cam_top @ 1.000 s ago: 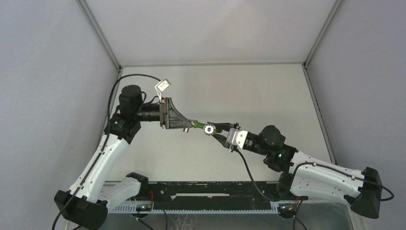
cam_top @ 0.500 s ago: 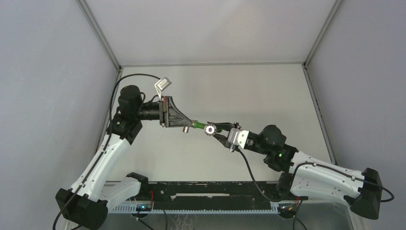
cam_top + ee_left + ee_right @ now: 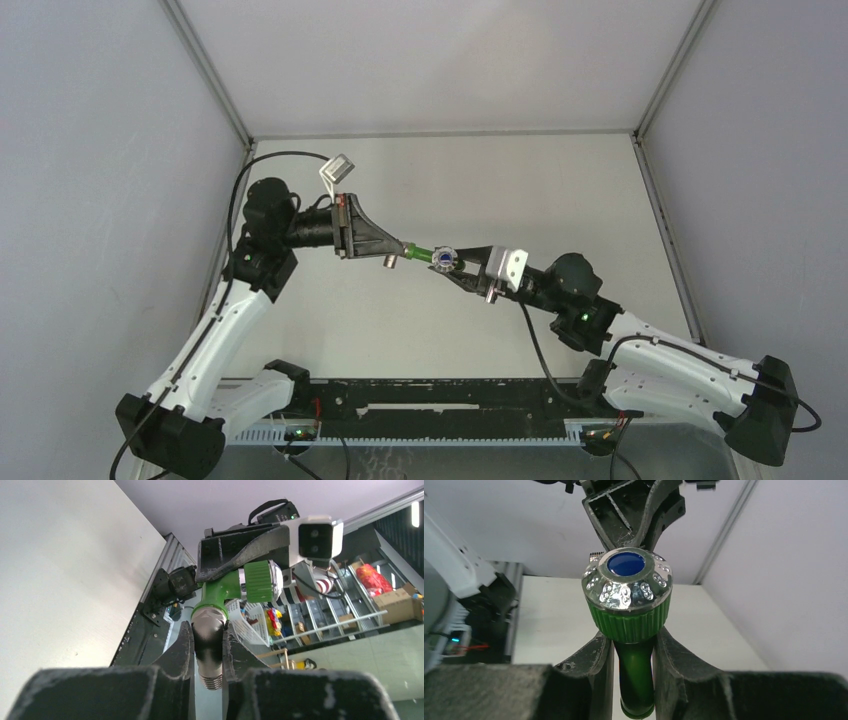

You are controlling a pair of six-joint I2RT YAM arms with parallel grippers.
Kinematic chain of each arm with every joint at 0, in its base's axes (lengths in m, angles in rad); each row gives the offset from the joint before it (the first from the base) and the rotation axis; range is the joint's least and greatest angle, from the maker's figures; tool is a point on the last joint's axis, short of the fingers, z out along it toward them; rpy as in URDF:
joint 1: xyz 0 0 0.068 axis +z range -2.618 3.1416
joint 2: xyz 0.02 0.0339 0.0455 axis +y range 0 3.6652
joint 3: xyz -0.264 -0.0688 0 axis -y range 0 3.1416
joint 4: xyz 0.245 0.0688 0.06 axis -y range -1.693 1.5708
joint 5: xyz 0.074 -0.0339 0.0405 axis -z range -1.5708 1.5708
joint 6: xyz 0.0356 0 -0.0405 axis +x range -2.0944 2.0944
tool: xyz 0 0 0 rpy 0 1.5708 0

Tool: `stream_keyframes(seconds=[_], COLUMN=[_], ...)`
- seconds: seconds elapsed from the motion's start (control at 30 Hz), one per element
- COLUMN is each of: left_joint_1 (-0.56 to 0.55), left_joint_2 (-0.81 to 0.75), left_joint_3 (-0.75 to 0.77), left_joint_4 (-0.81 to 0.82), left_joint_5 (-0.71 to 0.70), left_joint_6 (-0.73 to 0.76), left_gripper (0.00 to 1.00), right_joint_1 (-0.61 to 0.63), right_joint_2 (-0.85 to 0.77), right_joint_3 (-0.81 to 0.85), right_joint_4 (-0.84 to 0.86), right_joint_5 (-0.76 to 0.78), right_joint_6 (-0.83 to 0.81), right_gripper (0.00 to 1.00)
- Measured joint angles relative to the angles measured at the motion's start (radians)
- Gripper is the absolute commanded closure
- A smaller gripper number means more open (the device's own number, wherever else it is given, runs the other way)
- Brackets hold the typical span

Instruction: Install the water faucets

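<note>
The water faucet is held in the air between both arms, above the middle of the table. The bright-green tap has a chrome knob with a blue centre. My right gripper is shut on its bent green spout, just under the knob. The grey metal elbow fitting sits at the tap's other end, its threaded tip pointing toward the left wrist. My left gripper is shut on this fitting. In the top view the left gripper and right gripper meet tip to tip.
The white table lies below, boxed in by grey walls with metal corner posts. A black rail runs along the near edge between the arm bases. A black cable loops over the left arm.
The left jaws have closed onto the grey fitting. The right wrist has turned a little, and the held parts have moved slightly away from the bases.
</note>
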Motion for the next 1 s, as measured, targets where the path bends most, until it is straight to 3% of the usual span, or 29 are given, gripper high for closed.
stream_keyframes(seconds=[0.27, 0.47, 0.5, 0.57, 0.63, 0.67, 0.7, 0.8, 1.0], left_joint_1=[0.000, -0.014, -0.014, -0.017, -0.019, -0.023, -0.023, -0.015, 0.028], left_joint_2=[-0.154, -0.191, -0.190, -0.189, -0.188, -0.184, -0.179, -0.161, -0.153], left_joint_3=[-0.006, -0.034, -0.035, -0.034, -0.024, -0.014, 0.000, 0.034, 0.056], left_joint_4=[-0.007, -0.010, -0.017, -0.034, -0.048, -0.067, -0.089, -0.152, -0.256], left_joint_5=[-0.189, -0.266, -0.275, -0.290, -0.298, -0.304, -0.315, -0.354, -0.461], left_joint_6=[0.061, 0.159, 0.166, 0.192, 0.239, 0.261, 0.280, 0.335, 0.373], left_gripper=[1.00, 0.99, 0.89, 0.50, 0.27, 0.08, 0.01, 0.00, 0.00], right_joint_1=[-0.149, -0.254, -0.259, -0.259, -0.261, -0.263, -0.270, -0.313, -0.513], right_joint_2=[0.130, 0.238, 0.246, 0.251, 0.245, 0.240, 0.234, 0.219, 0.267], right_joint_3=[0.269, 0.321, 0.321, 0.320, 0.321, 0.321, 0.321, 0.301, 0.185], right_joint_4=[-0.206, -0.171, -0.171, -0.177, -0.198, -0.217, -0.244, -0.279, -0.294], right_joint_5=[-0.261, -0.449, -0.458, -0.454, -0.433, -0.416, -0.398, -0.369, -0.266], right_joint_6=[0.543, 0.970, 1.003, 1.049, 1.078, 1.080, 1.079, 1.079, 1.086], right_gripper=[1.00, 1.00, 1.00, 1.00, 1.00, 1.00, 1.00, 1.00, 1.00])
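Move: Between the left pads sits the silver elbow, held by its metal body. The green faucet's knob, facing up, lies about 8 cm to the right of this hand, 2 cm back and a few centimetres higher. The right fingers already hold the green body. From them the elbow is roughly 8 cm left, 2 cm farther out and about 1 cm above, while the knob stands some 4 cm above and 1 cm to the left. Twisting the faucet against the elbow, the right hand rises slightly and rolls about its finger line some 60 degrees, knob swinging from up to forward, while the left rolls nearly 20 degrees the other way. The left fingers then open wide and draw off forward and left; the right, grip kept, carries the faucet about 10 cm forward, also down and to the right. ##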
